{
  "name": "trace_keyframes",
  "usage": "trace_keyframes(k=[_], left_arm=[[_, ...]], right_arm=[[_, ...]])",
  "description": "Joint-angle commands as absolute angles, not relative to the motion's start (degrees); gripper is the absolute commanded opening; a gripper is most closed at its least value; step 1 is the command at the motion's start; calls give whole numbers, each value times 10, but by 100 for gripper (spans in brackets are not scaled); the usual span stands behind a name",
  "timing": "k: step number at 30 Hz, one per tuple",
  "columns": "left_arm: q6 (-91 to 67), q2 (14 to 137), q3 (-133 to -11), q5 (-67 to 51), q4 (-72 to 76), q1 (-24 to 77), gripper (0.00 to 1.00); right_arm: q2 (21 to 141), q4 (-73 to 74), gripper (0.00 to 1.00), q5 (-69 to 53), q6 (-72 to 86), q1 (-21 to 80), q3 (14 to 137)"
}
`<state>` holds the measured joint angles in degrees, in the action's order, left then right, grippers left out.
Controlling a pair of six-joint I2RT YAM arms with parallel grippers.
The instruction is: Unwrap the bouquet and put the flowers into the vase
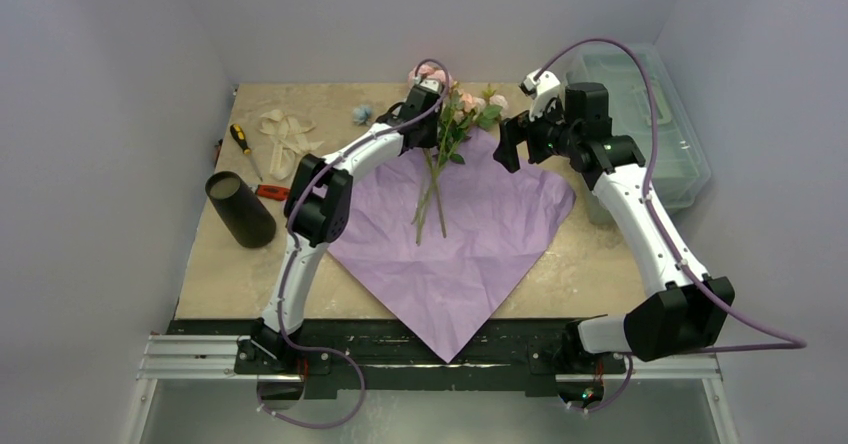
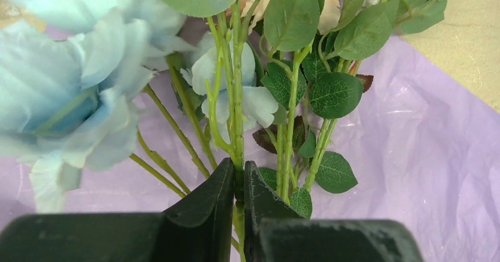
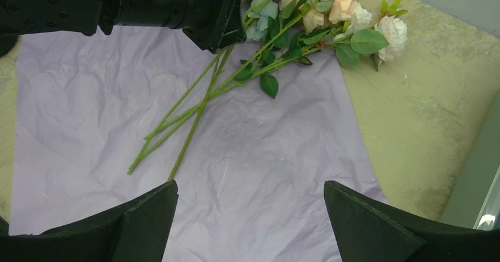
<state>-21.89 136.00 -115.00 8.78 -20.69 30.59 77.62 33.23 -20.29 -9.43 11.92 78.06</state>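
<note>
The bouquet is unwrapped: its lilac paper lies spread flat on the table with the flowers on it, stems towards me and pink, peach and pale-blue heads at the far edge. My left gripper is shut on one green stem just below the leaves; it reaches in from the left. My right gripper hangs open above the paper, right of the flowers, holding nothing. The dark cylindrical vase sits at the table's left side, apart from both grippers.
A cream ribbon, a yellow-handled screwdriver and a small red object lie at the back left near the vase. A clear lidded box stands at the table's back right corner. A loose pale-blue bloom lies at the back.
</note>
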Motion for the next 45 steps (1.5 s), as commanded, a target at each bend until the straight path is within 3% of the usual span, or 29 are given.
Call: trace_keyframes(k=[1,5,9,12,19,24,29,37,40,44,45], left_arm=[[-244,1304,-1181,93,-192,296,0],[-258,1279,-1176,87,-193,295,0],[-263,1263,-1165,81,-190,293,8],[-265,1248,-1146,69,-176,286,0],[-282,1114,-1012,-38,36,272,0],[-293,1033,-950,-77,129,270,0],[-325,970,-884,-179,248,269,0],[-387,931,-884,-241,283,269,0],[-392,916,-877,-256,279,269,0],[-397,891,-863,-252,268,268,0],[-403,886,-863,-246,259,267,0]], right_arm=[[782,332,98,-210,-94,118,796],[786,332,98,-220,-94,119,798],[795,332,98,-236,-92,118,800],[801,332,98,-244,-91,119,804],[810,320,97,-307,-83,119,811],[812,194,94,-411,46,121,794],[839,11,94,-440,193,153,797],[889,-67,90,-430,264,213,871],[895,-87,82,-435,288,221,878],[896,-95,52,-435,293,230,882],[897,-94,39,-435,292,231,883]])
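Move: The left fingers are already shut on one flower stem; the open right gripper waits some 16 cm back, 17 cm right and 20 cm above them. From the left hand, the leafy stems lie about 3 cm ahead and 5 cm right, the peach roses 13 cm ahead and 8 cm right, and the blue heads 10 cm ahead and 4 cm left, all slightly lower. From the right hand, the held stem is thus some 16 cm ahead, 17 cm left and 20 cm below. Keeping its pinch on the stem, the left hand lifts it about 37 cm off the purple wrap while drawing back some 12 cm towards the robot, tipping its fingers up and turning them to the right so that the stem stands upright. The right hand dips slightly, then swings about 16 cm left and 10 cm up, rolling its left side up nearly 40 degrees, to bring its wide fingers around the stem just below the left fingertips, where they start closing but stay over half open. ##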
